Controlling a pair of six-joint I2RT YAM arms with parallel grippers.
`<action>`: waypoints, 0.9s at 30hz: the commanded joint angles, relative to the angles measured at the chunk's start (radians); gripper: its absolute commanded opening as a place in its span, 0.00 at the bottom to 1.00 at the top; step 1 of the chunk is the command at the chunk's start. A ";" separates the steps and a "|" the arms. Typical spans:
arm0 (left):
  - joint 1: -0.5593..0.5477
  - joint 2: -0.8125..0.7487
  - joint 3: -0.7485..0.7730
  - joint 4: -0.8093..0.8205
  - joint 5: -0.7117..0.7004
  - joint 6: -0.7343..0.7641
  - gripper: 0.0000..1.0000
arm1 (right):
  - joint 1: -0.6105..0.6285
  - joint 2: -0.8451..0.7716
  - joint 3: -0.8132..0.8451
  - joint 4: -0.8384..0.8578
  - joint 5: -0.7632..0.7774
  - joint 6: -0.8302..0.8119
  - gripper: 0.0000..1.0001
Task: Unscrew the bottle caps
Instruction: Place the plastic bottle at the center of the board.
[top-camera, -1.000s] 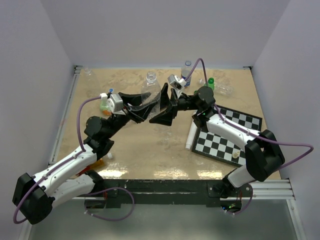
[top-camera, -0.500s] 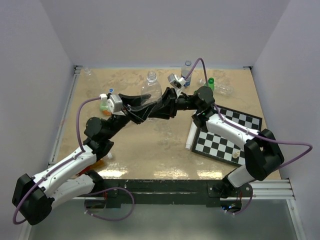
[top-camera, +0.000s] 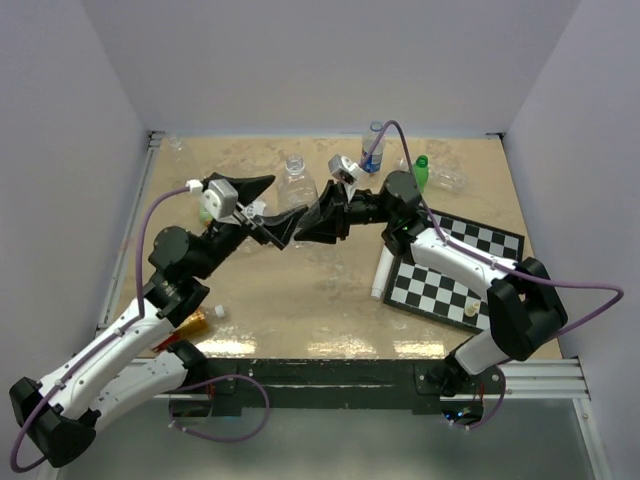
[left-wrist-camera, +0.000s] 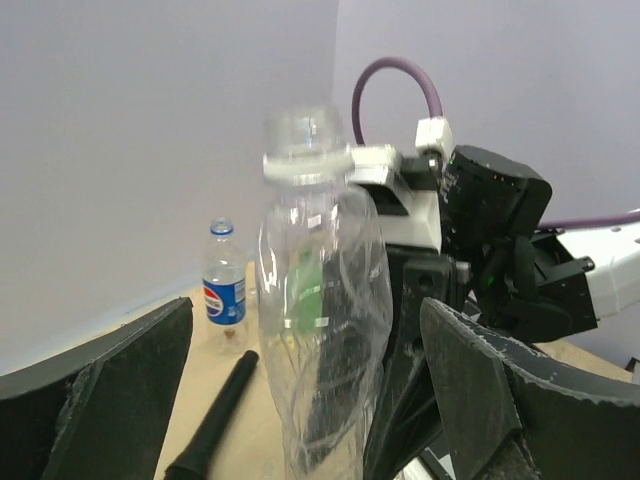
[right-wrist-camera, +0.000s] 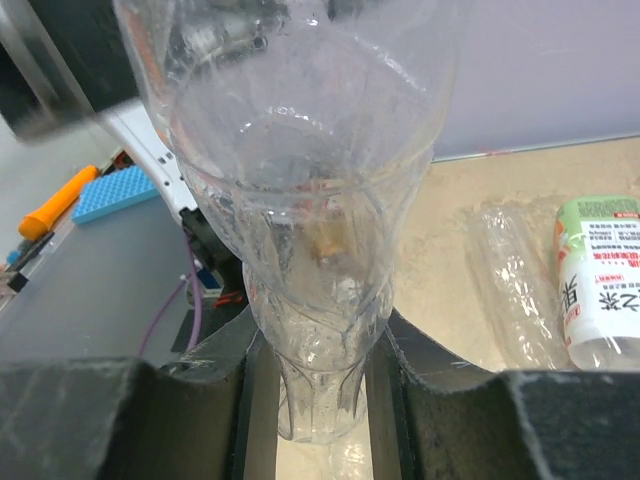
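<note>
A clear empty bottle is held upright above mid-table, and its neck carries no cap. My right gripper is shut on the bottle's lower body, one jaw on each side. To the bottle's left, my left gripper is open, its fingers spread wide on both sides of the bottle without touching it. At the back stands a Pepsi bottle with no cap, only a blue ring on its neck. A small white cap is on the amber bottle near the left arm.
A black microphone lies behind the held bottle. A green-capped bottle and a flattened clear one lie at the back right. A chessboard and white tube are at the right. An amber bottle lies at the front left.
My left gripper has let go of the clear bottle, opened wide and drawn back to the left. My right gripper, open a second ago, has shut on the bottle's lower body.
</note>
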 joint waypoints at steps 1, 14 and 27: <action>0.012 0.011 0.214 -0.303 -0.043 0.111 1.00 | -0.001 0.006 0.057 -0.147 0.016 -0.211 0.13; 0.023 0.194 0.591 -0.847 -0.003 0.180 0.99 | 0.001 0.014 0.075 -0.243 0.016 -0.300 0.12; 0.025 0.223 0.598 -0.825 0.053 0.180 0.51 | 0.001 0.012 0.075 -0.247 -0.002 -0.314 0.13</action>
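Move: The clear plastic bottle stands upright, its middle roughly 3 cm ahead of the left hand, 4 cm to its right and 4 cm below. From the right hand, which already grips its lower part, that middle is some 2 cm left and 5 cm above, level fore and aft. The microphone lies about 22 cm ahead of the left hand, 12 cm right and 37 cm lower; the chessboard's middle is some 34 cm right of the right hand, 30 cm below, no farther out. The right hand keeps its grip on the lower bottle and lowers it about 4 cm, easing slightly forward and then staying there. The left hand, wide open, hops up some 5 cm, then sinks a little past its starting height as it edges forward around the bottle's upper part. Its raised fingers tip down by some 30 degrees to nearly level and begin closing on both sides just below the open mouth. ##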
